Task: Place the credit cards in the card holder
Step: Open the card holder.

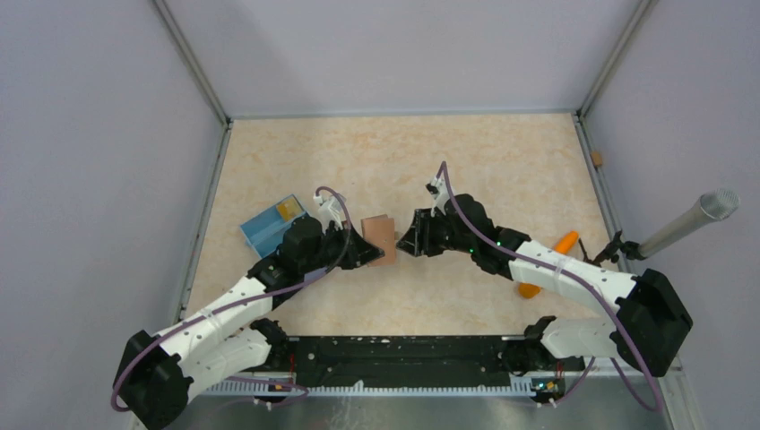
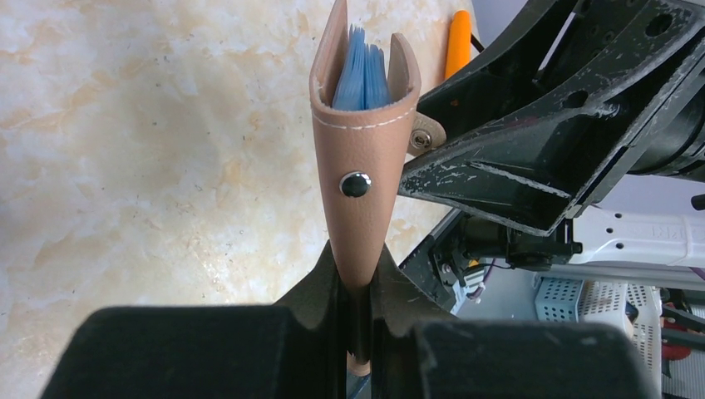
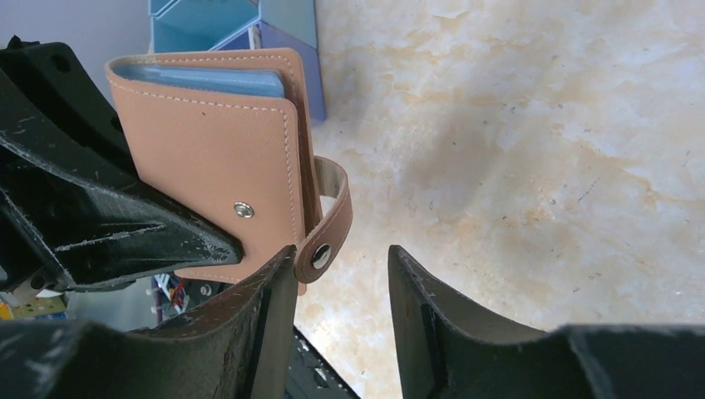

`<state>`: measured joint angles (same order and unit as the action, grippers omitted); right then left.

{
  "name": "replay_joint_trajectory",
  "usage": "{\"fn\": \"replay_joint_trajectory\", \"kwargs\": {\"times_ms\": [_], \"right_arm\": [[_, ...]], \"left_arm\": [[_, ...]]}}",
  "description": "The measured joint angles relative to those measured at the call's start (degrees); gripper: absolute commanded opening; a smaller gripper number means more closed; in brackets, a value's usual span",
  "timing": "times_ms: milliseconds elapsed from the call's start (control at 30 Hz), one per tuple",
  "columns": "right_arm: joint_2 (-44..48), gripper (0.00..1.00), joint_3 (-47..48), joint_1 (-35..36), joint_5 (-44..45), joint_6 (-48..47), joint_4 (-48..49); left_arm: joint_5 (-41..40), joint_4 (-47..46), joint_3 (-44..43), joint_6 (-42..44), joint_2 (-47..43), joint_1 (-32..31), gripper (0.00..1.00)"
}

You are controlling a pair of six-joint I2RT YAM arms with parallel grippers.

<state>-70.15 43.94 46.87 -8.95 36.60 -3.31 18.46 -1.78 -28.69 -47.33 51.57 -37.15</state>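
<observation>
The brown card holder stands on edge above the table, and my left gripper is shut on its folded spine. Its mouth gapes upward, with light blue sheet edges showing inside. I cannot tell whether these are credit cards or sleeves. My right gripper is open just to the holder's right. The holder's snap strap hangs at the tip of its left finger, and nothing is gripped. A yellow-gold card lies in the blue box.
The blue divided box sits on the table behind my left arm and also shows behind the holder in the right wrist view. An orange carrot-shaped object lies by my right arm. Grey walls enclose the table.
</observation>
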Motion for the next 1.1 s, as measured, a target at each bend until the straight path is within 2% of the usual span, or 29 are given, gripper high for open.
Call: {"fn": "replay_joint_trajectory", "kwargs": {"times_ms": [500, 567, 633, 667, 800, 833, 933, 1033, 1100], "right_arm": [[-1.2, 0.31, 0.0, 0.0, 3.0, -0.7, -0.7], [-1.2, 0.22, 0.0, 0.0, 2.9, -1.0, -0.7], [-1.2, 0.03, 0.0, 0.0, 2.9, -1.6, -0.7], [-1.2, 0.0, 0.0, 0.0, 2.9, -1.8, -0.8], [-1.2, 0.0, 0.0, 0.0, 3.8, -2.4, -2.7], [-1.2, 0.0, 0.0, 0.0, 4.3, -2.5, -3.6], [-0.8, 0.0, 0.0, 0.0, 5.4, -2.6, -6.7], [1.0, 0.0, -0.1, 0.0, 6.0, -2.5, -10.8], [2.8, 0.0, -0.5, 0.0, 6.1, -2.4, -13.0]], "left_arm": [[0.8, 0.0, 0.2, -0.5, 1.7, -0.1, 0.0], [1.7, 0.0, 0.2, -0.5, 2.7, -0.1, 0.0], [2.4, 0.0, 0.2, -0.5, 3.8, -0.1, 0.0], [2.9, 0.0, 0.2, -0.5, 4.3, -0.1, 0.0], [4.2, -0.9, 0.2, -0.5, 6.1, -0.1, 0.0], [4.5, -1.2, 0.3, -0.5, 6.6, -0.2, 0.03], [4.9, -2.0, 0.3, -0.5, 8.9, -1.0, 0.24], [4.7, -3.0, 0.3, -0.1, 12.2, -2.4, 0.51], [3.9, -3.1, 0.3, 0.2, 15.0, -3.8, 0.66]]}}
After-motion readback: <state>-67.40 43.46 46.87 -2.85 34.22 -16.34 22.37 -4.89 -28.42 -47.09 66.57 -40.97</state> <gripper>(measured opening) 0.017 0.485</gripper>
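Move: The right fingers stand half open around the card holder's strap, which lies about 1 cm ahead, 1 cm to the left and 1 cm below; the holder's middle is some 4 cm left and 1 cm ahead, at hand height. The blue box lies roughly 26 cm left, 8 cm ahead and 14 cm below. The left hand already pinches the holder low down, its middle about 2 cm ahead and 2 cm up; from there the strap is 2 cm ahead, 3 cm right and 1 cm up. Right hand closes on the strap, draws it about 4 cm right and down; left sinks 7 cm and releases. ##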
